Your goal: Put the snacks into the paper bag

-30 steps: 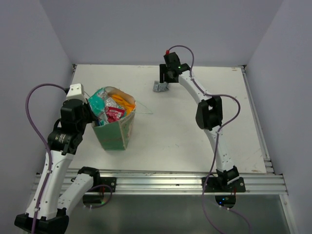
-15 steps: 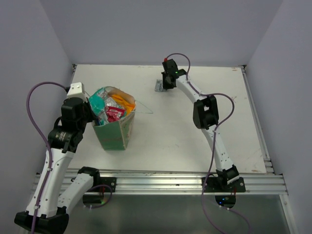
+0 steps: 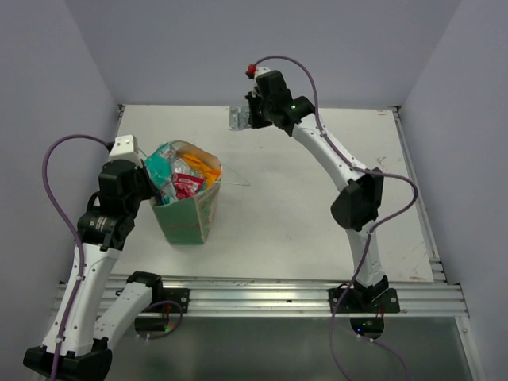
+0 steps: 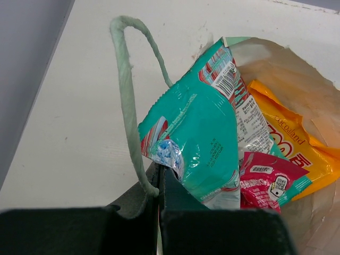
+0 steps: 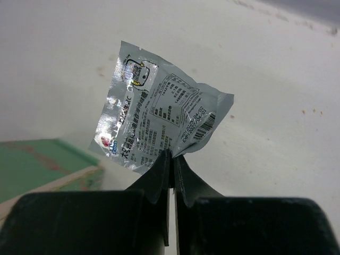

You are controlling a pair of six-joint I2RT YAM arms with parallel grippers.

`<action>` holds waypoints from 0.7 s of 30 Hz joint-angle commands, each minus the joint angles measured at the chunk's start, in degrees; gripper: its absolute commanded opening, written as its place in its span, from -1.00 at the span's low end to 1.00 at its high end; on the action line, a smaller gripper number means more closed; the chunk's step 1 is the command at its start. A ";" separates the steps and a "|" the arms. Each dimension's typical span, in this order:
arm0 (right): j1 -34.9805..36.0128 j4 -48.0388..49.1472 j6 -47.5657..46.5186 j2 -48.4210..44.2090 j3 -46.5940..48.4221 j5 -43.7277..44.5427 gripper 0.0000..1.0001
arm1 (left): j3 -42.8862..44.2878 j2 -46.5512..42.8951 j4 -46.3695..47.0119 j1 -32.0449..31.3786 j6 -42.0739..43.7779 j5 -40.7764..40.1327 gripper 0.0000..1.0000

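The paper bag [image 3: 190, 218] stands upright at the left of the table, its mouth open. It holds a teal packet [image 4: 202, 138], an orange packet [image 4: 289, 143] and a red packet [image 4: 268, 178], also seen from above [image 3: 184, 178]. My left gripper [image 4: 160, 175] is shut on the bag's left rim, at the foot of the string handle [image 4: 125, 79]; from above it shows at the bag's left side [image 3: 147, 186]. My right gripper [image 5: 171, 156] is shut on a corner of a silver-grey packet [image 5: 159, 119]. It holds that packet [image 3: 237, 118] in the air over the far middle of the table, right of the bag.
The bag's other string handle [image 3: 234, 181] sticks out to the right over the table. Grey walls close the table at the back and both sides. A metal rail [image 3: 262, 298] runs along the near edge. The bag's green band [image 5: 37, 164] shows low left in the right wrist view.
My right gripper has lifted the silver-grey packet off the far table and carried it up and to the left. The left arm and the bag have not moved.
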 commanded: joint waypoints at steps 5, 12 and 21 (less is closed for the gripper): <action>12.30 -3.29 -2.43 -16.67 1.19 -3.31 -1.00 | -0.61 -1.20 0.81 0.03 0.45 2.19 -1.00; 19.25 -4.36 -1.55 -17.47 -3.64 -6.47 -1.00 | -0.52 -2.78 -0.15 0.03 0.36 3.07 -1.00; 22.94 -2.43 1.17 -10.18 -1.72 -11.74 -1.00 | -0.78 -5.51 -1.91 0.03 -0.43 2.81 -1.00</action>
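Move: Back and to the left of the right hand, which already pinches the silver packet, the paper bag's mouth is centred about 23 cm back, 19 cm left and roughly level. Of the mouth's centre, the teal packet sits some 6 cm left and 1 cm farther out, the orange packet about 5 cm right and 3 cm farther out, and the pink packet 3 cm nearer the base and 1 cm right. From the left hand, the mouth's centre lies about 6 cm ahead and 8 cm right, about level. Swinging the pinched silver packet fast up and back, drifting left, the right hand climbs some 20 cm, then sinks about 15 cm while carrying on left, down over the bag's mouth. Its wrist turns about 30 degrees counter-clockwise and the fingers stay shut. The left hand keeps its pinch at the bag's near-left rim, easing back 1 to 2 cm. ##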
